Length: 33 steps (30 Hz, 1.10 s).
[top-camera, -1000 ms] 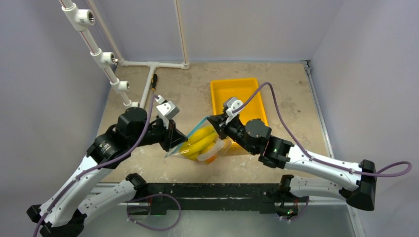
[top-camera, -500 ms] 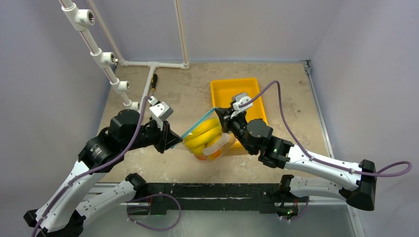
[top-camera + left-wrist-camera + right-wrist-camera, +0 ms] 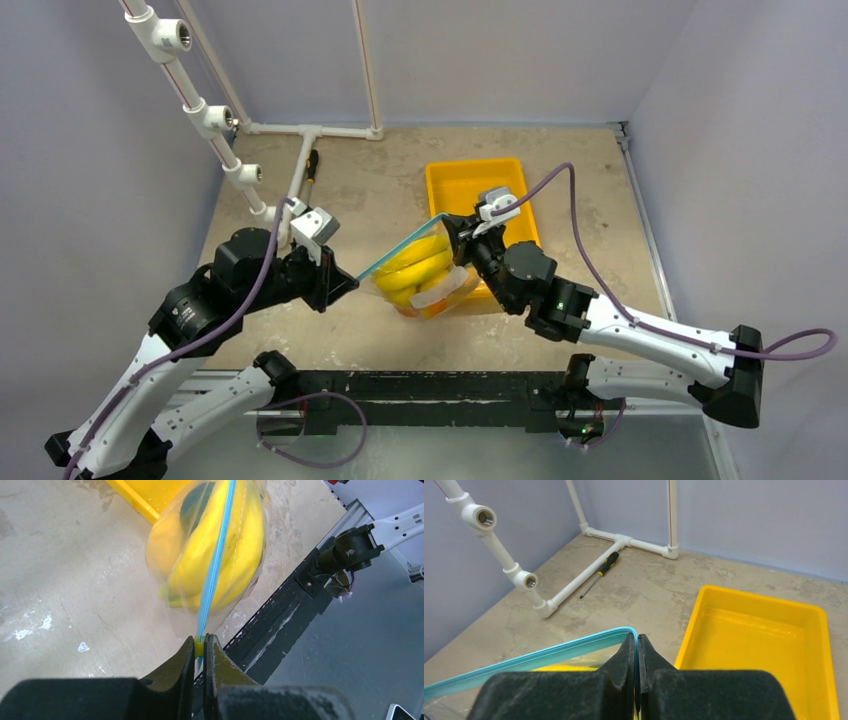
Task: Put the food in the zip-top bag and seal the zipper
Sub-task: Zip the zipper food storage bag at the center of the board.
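Note:
The clear zip-top bag (image 3: 432, 290) hangs above the table between my two grippers. Yellow bananas (image 3: 415, 262) and other pieces of the food fill it, with a dark green piece (image 3: 195, 507) among them. Its teal-blue zipper (image 3: 398, 252) runs taut from one gripper to the other. My left gripper (image 3: 352, 283) is shut on the small yellow slider (image 3: 200, 646) at the zipper's (image 3: 215, 565) near end. My right gripper (image 3: 447, 222) is shut on the bag's far top corner, where the zipper (image 3: 549, 655) bends into the right gripper (image 3: 637, 639).
A yellow tray (image 3: 452, 187) lies on the table behind the bag and shows close under the right wrist as the tray (image 3: 764, 645). A white pipe frame (image 3: 300, 170) and a screwdriver (image 3: 599, 572) sit at the back left. The black frame rail (image 3: 290, 610) runs along the near edge.
The left gripper drew back to the left and the right gripper rose toward the tray, so the zipper now stretches straight and the bag hangs fuller beneath it.

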Each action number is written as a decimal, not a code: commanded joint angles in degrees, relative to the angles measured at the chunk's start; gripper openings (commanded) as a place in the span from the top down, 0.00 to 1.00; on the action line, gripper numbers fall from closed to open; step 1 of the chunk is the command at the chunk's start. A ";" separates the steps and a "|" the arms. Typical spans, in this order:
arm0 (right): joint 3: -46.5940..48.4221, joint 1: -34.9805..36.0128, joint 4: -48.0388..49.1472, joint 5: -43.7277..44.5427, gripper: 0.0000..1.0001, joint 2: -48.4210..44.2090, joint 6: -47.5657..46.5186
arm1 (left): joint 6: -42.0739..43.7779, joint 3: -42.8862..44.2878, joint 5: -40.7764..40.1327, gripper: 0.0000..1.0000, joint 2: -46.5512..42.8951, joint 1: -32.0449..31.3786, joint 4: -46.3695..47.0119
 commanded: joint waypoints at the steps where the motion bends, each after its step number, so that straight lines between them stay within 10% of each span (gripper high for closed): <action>1: 0.86 -1.72 4.14 6.38 1.00 -3.08 -0.73 | -1.47 1.99 -2.90 0.98 -1.11 -0.17 -6.36; 8: 0.11 -1.70 6.96 -5.49 1.00 -5.34 -2.72 | -1.41 2.72 -10.98 0.62 -0.41 -0.17 -4.40; 23: 1.08 -1.69 3.78 -17.56 1.00 -6.28 -5.21 | 2.94 7.69 -12.96 0.21 1.63 -0.18 5.97; 33: 1.52 -1.69 4.34 -30.40 1.00 -4.87 -6.26 | 5.37 7.27 -3.18 0.18 1.70 -0.18 11.32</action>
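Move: The zip-top bag's zipper is stretched between the hands, its slider end pinched at the left hand's fingertips and its other end held by the right. From the right hand, that slider end lies about 12 cm back, 17 cm left and 4 cm lower. The bananas in the bag sit roughly 4 cm ahead, 11 cm right and 9 cm below the left hand. The yellow tray's middle is some 7 cm ahead, 10 cm right and 22 cm below the right hand. The zipper's slider end is let go as the left fingers open wide. That hand edges left and forward, then climbs, tilting its fingers up, and swings back right, ending about 5 cm higher and 4 cm farther forward. The right hand keeps its pinch on the other end, lifts some 4 cm, then draws back and left while turning about 20 degrees counter-clockwise. ##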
